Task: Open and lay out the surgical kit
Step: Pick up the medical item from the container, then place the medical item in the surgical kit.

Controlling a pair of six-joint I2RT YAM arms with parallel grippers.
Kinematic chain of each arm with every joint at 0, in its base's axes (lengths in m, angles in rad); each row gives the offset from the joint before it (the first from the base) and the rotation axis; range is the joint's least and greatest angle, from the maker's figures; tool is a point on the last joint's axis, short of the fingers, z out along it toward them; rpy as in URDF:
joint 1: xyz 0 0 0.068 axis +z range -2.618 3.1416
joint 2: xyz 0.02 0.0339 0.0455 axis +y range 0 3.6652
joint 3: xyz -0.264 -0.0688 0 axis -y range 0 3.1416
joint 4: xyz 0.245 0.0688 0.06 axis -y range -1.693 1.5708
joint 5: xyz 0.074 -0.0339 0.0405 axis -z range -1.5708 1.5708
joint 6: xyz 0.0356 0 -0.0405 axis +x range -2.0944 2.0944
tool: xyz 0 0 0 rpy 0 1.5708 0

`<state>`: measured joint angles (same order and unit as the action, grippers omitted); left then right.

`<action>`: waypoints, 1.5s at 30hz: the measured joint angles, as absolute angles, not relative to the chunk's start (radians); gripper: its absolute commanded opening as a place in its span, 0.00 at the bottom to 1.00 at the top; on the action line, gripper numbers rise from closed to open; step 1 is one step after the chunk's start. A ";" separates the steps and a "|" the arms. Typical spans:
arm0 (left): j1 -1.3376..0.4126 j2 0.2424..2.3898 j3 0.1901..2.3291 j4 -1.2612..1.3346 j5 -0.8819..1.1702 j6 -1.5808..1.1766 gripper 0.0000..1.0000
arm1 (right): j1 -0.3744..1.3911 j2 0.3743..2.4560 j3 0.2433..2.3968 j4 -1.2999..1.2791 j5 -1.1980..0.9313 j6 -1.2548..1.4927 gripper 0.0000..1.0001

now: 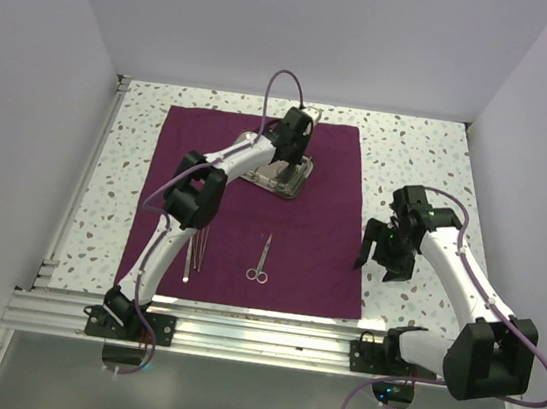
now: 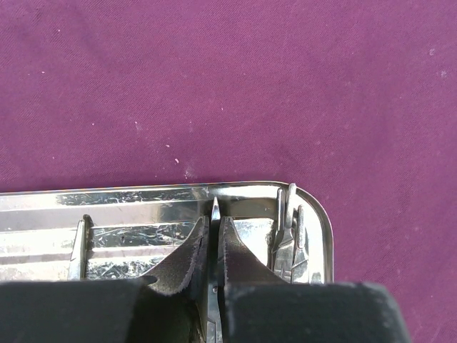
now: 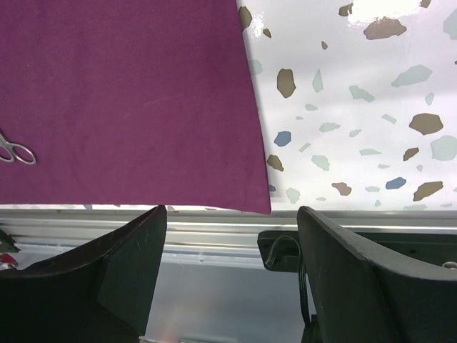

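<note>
The dark purple cloth (image 1: 309, 240) of the surgical kit lies spread flat on the table. On its far half sits the shiny steel tray (image 1: 297, 179). My left gripper (image 2: 214, 223) reaches down into the tray (image 2: 143, 194) and is shut on a slim pointed steel instrument (image 2: 214, 209), whose tip pokes out between the pads. More instruments (image 2: 289, 239) lie at the tray's right end. Ring-handled scissors (image 1: 261, 262) and slim tweezers (image 1: 194, 255) lie on the near part of the cloth. My right gripper (image 1: 385, 252) hovers open and holds nothing, just off the cloth's right edge.
The speckled white table (image 3: 357, 107) shows around the cloth (image 3: 128, 93). In the right wrist view the scissors' rings (image 3: 16, 151) sit at the left edge. An aluminium rail (image 1: 256, 333) runs along the near edge. White walls enclose the left, back and right.
</note>
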<state>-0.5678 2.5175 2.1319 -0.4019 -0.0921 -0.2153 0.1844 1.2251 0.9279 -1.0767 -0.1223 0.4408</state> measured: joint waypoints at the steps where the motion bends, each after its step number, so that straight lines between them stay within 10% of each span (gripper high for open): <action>1: -0.567 2.517 2.132 -0.402 -0.092 -0.216 0.00 | 0.184 1.225 0.928 -1.077 -0.123 0.441 0.78; 16: -0.485 2.395 2.065 -0.474 -0.039 -0.249 0.00 | 0.183 1.219 0.964 -1.049 -0.178 0.426 0.78; 32: -0.613 1.720 1.416 -0.385 -0.138 -0.400 0.00 | 0.203 1.182 0.950 -1.026 -0.217 0.428 0.77; 45: -0.804 1.647 0.995 -0.334 -0.238 -0.596 0.11 | 0.231 1.137 0.906 -1.029 -0.228 0.434 0.77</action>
<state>-0.8040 1.6470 0.9951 -0.3344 -0.2379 -0.5961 0.2310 1.1366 0.9058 -1.0290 -0.2276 0.4339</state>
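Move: The left hand already grips the second scissors by the blades near the container's far right corner; the container's middle is about 8 cm to its left and 2 cm back. The bare cloth these scissors are taken to lies some 30 cm back, 8 cm left and 2 cm below, with the laid scissors 33 cm back and 4 cm left and the thin instruments 33 cm back and 24 cm left. From the right hand that spot is about 38 cm left, 7 cm ahead and 8 cm down. The left hand, fingers kept shut on the scissors' blades, first slides them about 4 cm left while barely rising, then lifts them some 16 cm clear of the container and swings them back in an arc of about 26 cm over the cloth. It comes down fast, then slows, to low over the cloth just left of the laid scissors, the fingers tipping about 10 degrees more downward and still holding, while the empty right hand drifts about 3 cm left, its fingers open. ##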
